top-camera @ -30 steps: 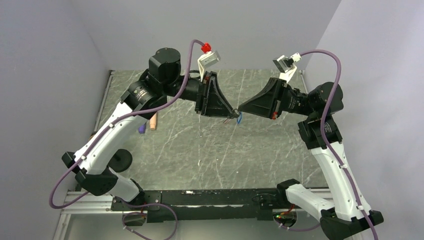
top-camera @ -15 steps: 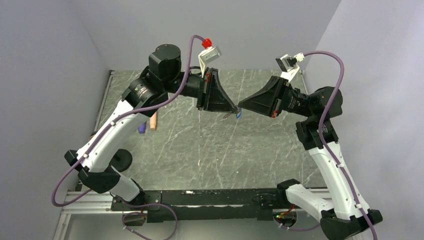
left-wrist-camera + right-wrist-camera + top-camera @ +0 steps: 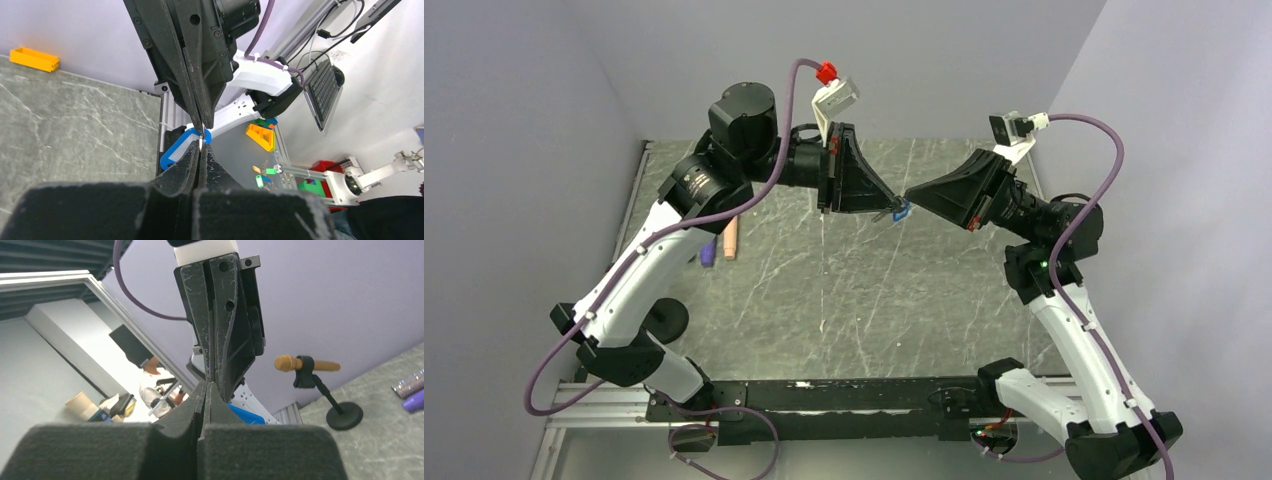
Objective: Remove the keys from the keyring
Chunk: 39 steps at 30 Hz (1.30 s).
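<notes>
Both grippers meet tip to tip in mid-air above the marbled table. Between them are the keys: a small bright-blue piece with a silvery metal bit. In the left wrist view the blue piece lies just beside my left gripper. That gripper is shut, with the silvery bit pinched at its tips. The right gripper comes in from above there, also shut. In the right wrist view my right gripper is shut against the left one's tips, with the blue piece behind. I cannot make out a separate keyring.
A peach cylinder and a purple cylinder lie at the table's left side. A microphone stand with a round black base is near the left arm. An orange block sits at the table's edge.
My left gripper has shut on the metal bit. Both grippers have risen a little and shifted toward the back. The blue piece still hangs just below the tips, as it did before.
</notes>
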Each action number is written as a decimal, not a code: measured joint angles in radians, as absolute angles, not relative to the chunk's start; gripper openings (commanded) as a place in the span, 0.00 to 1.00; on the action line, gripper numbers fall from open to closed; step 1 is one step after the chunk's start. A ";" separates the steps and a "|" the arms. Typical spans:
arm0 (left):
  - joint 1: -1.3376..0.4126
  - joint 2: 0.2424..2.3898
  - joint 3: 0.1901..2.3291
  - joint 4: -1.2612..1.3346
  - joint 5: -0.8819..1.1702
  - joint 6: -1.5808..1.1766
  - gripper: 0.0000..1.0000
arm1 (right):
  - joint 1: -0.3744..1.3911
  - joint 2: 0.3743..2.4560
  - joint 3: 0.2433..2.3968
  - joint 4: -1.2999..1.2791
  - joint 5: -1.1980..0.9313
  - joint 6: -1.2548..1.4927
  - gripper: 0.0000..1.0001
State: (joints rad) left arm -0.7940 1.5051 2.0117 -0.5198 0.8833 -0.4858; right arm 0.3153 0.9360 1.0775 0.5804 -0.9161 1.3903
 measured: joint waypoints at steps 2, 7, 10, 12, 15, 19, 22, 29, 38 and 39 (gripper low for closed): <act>-0.795 1.505 2.023 -0.515 0.868 -0.480 0.00 | 0.317 0.942 1.055 0.657 -0.889 1.432 0.00; -0.796 1.509 2.065 -0.522 0.821 -0.452 0.00 | 0.326 0.964 1.003 0.822 -0.815 1.516 0.00; -0.796 1.517 2.098 -0.526 0.797 -0.434 0.00 | 0.333 0.968 1.001 0.857 -0.783 1.522 0.00; -0.796 1.517 2.112 -0.530 0.783 -0.425 0.00 | 0.337 0.968 1.001 0.863 -0.772 1.518 0.00; -0.796 1.517 2.129 -0.545 0.748 -0.403 0.03 | 0.344 0.972 1.001 0.862 -0.750 1.496 0.00; -0.794 1.514 2.133 -0.543 0.696 -0.371 0.30 | 0.353 0.988 1.001 0.865 -0.712 1.457 0.00; -0.782 1.506 2.161 -0.530 0.664 -0.350 0.42 | 0.355 1.007 1.002 0.873 -0.691 1.439 0.00; -0.773 1.462 2.281 -0.489 0.625 -0.316 0.65 | 0.380 1.091 1.010 0.959 -0.661 1.444 0.00; -0.769 1.412 2.281 -0.439 0.616 -0.282 0.68 | 0.389 1.278 1.066 1.378 -0.641 1.731 0.00; -0.769 1.411 2.272 -0.432 0.618 -0.282 0.68 | 0.390 1.303 1.085 1.394 -0.650 1.761 0.00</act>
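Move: The keyring is pinched between the two gripper tips: about 1 cm right of the left hand point, and 1 cm left of the right one. From the left hand, the blue tag hangs about 3 cm below, 1 cm back and 1 cm right; the keys stick out about 2 cm back, 2 cm left and 2 cm down. Left hand opens and lets go, withdrawing up some 14 cm and left; right keeps the keyring, moving forward-up. ##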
